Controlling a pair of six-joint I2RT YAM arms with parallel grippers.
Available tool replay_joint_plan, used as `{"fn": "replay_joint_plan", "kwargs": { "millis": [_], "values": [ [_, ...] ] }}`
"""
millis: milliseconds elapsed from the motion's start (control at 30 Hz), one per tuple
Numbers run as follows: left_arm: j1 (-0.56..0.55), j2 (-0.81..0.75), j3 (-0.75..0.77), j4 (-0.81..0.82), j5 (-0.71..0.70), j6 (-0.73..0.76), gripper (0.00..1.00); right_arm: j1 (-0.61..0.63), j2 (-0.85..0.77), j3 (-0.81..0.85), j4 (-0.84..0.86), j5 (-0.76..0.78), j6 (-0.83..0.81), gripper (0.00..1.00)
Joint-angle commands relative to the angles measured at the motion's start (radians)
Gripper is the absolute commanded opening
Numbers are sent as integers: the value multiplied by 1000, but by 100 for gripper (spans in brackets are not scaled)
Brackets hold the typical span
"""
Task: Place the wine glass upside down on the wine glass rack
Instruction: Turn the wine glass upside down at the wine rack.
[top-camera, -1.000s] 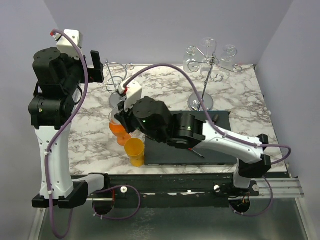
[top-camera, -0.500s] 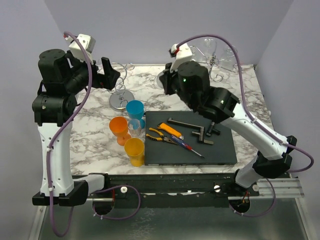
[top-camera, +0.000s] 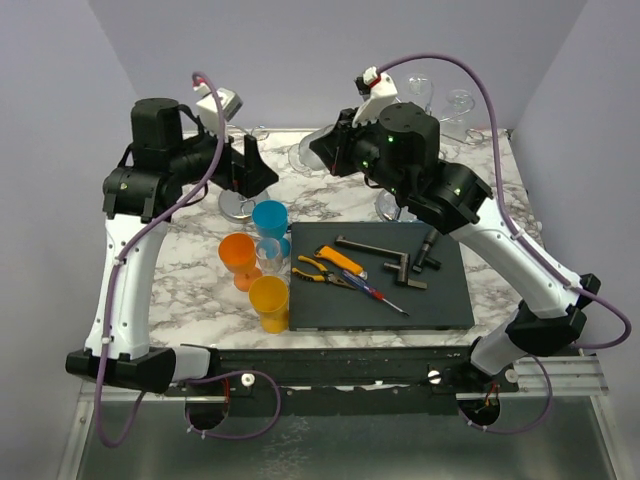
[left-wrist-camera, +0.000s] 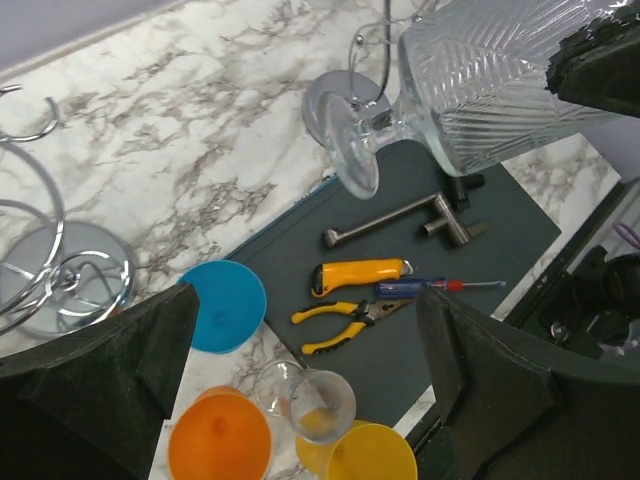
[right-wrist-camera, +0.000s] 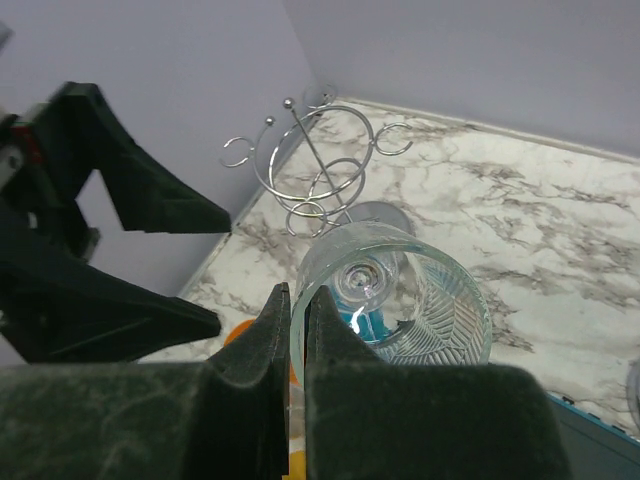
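My right gripper is shut on the rim of a clear ribbed wine glass. It holds the glass in the air, lying roughly sideways, with the foot pointing away from the gripper. In the top view the right gripper and the glass hang over the back middle of the table. An empty wire wine glass rack stands at the back left, beyond the glass. My left gripper is open beside that rack and holds nothing. In its own view the left gripper looks down on the cups.
Blue, orange and yellow cups and a small clear glass cluster at front left. A dark mat carries pliers, a screwdriver, a knife and metal tools. A second rack with hanging glasses stands at back right.
My right arm has lifted the wine glass from beside the cups up to the back middle of the table. My left arm has swung right and forward, its gripper still open.
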Motion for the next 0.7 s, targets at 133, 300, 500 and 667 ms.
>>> {"fn": "replay_joint_plan", "kwargs": {
  "millis": [133,300,500,667],
  "values": [
    [-179,101,41,-3,-39,31,98,-10,-89,-67,168,-111,111,0],
    [-183,122,42,19,-59,23,94,-9,-106,-90,184,-136,142,0],
    [-183,118,42,65,-61,-10,99,-10,-164,-184,216,-138,182,0],
    [-183,125,45,80,-22,-17,83,-10,-208,-258,266,-147,219,0]
  ]
}}
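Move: The wine glass, pinched at its rim in the right gripper, has its middle about 10 cm to the left hand's right and 4 cm ahead, roughly level. From that hand the empty rack stands some 21 cm ahead, 9 cm left and 25 cm below; the blue goblet 11 cm ahead, 1 cm left and 34 cm below. From the right hand the glass's middle is 4 cm ahead, 2 cm left, 5 cm below; the wine glass rack 22 cm ahead, 22 cm right, 29 cm below. Bring the open left gripper about 6 cm to the right and some 3 cm down towards the foot of the wine glass, swinging it roughly 10 degrees clockwise, then hold nearly still with a slight creep forward. Meanwhile keep the right gripper shut on the glass's rim, draw it back about 3 cm and roll its left side up some 10 degrees. ##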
